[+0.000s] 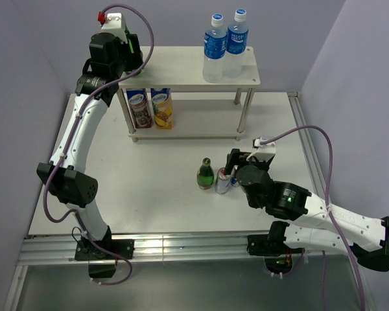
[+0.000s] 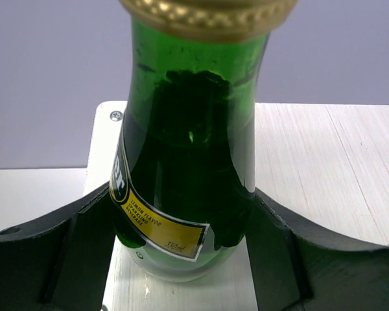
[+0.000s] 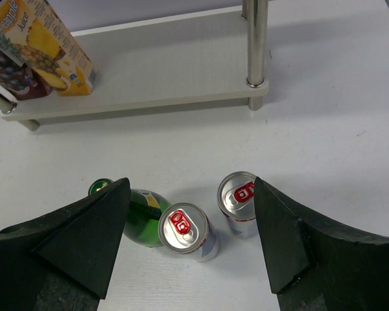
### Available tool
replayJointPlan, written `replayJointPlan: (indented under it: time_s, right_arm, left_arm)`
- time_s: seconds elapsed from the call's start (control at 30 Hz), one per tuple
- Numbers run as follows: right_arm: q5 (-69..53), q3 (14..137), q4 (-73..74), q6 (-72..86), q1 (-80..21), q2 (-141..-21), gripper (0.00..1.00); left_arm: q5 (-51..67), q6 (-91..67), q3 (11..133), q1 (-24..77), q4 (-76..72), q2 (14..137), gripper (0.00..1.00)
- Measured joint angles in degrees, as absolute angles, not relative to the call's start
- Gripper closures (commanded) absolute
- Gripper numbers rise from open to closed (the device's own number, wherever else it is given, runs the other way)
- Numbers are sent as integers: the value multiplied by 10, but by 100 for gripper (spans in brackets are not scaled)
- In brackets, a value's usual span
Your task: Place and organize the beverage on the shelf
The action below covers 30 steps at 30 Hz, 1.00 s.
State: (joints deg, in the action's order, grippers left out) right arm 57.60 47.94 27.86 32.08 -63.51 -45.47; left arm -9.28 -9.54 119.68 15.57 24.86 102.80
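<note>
The shelf (image 1: 175, 65) stands at the back of the table. My left gripper (image 1: 117, 55) is at its top board's left end, shut on an upright green glass bottle (image 2: 188, 162) with a yellow label. The bottle's base is at the top board (image 2: 324, 168). In the top view this bottle is hidden under the gripper. My right gripper (image 1: 233, 165) hangs open above two silver cans (image 3: 185, 228) (image 3: 241, 196) and a second green bottle (image 3: 139, 217) on the table. The two cans stand below its fingers (image 3: 285, 240). In the top view, the table bottle (image 1: 205, 173) stands left of the cans (image 1: 224, 181).
Two blue-labelled water bottles (image 1: 214, 48) (image 1: 236, 40) stand on the top board's right end. Two juice cartons (image 1: 140, 107) (image 1: 162, 107) stand on the lower board's left end, also in the right wrist view (image 3: 48, 48). A silver shelf post (image 3: 256, 39) rises behind the cans.
</note>
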Motion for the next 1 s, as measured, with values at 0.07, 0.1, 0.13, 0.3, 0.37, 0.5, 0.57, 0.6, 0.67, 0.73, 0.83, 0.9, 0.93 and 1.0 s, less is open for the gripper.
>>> replayJointPlan:
  time_s: [0.07,0.1,0.13,0.3,0.37,0.5,0.57,0.6,0.67,0.73,0.83,0.9,0.93,1.0]
  right_arm:
    - [576,475,279,321,-635,-452,17]
    - [576,472,279,322,-635,-451,17]
    - [576,471,281,322,-635,-450,17]
    - [576,466,281,326,-635,-446,17]
    - [576,465,282,328,-635,-445,17]
    - [576,465,282,332,-635,-441,17]
    - [576,465,281,332,-635,-439,17]
    - [576,465,282,333,-635,-438,17]
    - [576,465,282,334,-635,-437,17]
    - [576,465,284,335,-635,-437,17]
    - [576,465,285,336,-635,-435,17]
    - [576,465,286,336,-635,-433,17]
    - [576,465,286,336,-635,-432,17]
    - [577,465,286,336,-635,-432,17]
  left_arm:
    - [-91,-95,1189,156,239,1026,25]
    - [-90,-95,1185,156,236,1024,23]
    - [-90,-95,1180,156,233,1021,22]
    - [-83,-101,1151,159,234,1006,1]
    - [-83,-103,1134,162,235,997,1]
    - [-84,-103,1082,168,238,965,1]
    - [-84,-104,1053,171,239,942,1]
    - [-86,-105,1039,173,242,929,1]
    - [-92,-109,1015,178,248,900,1]
    - [-105,-115,987,186,251,862,1]
    - [-125,-119,927,209,248,790,1]
    - [-139,-124,861,237,238,724,1]
    - [-147,-131,815,258,229,684,1]
    - [-148,-147,735,302,210,618,1]
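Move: The left gripper is already round the green bottle at the top shelf's left end; its middle is at the fingers, about 2 cm above the hand point. The nearer water bottle stands some 24 cm to the right on the same board, level with it; the purple carton sits roughly 27 cm below the hand and 3 cm left, the pineapple carton at that height, 5 cm right. From the right hand the green bottle is about 30 cm ahead, 33 cm left and 16 cm higher. Open the left gripper from its hold to wide and let go of the green bottle on the top shelf. Ease the fingers back and down about 4 cm, then pull away faster, straight back towards the base to some 19 cm in all, clear of the shelf's front edge, dipping once more and swinging slightly right at the end. ##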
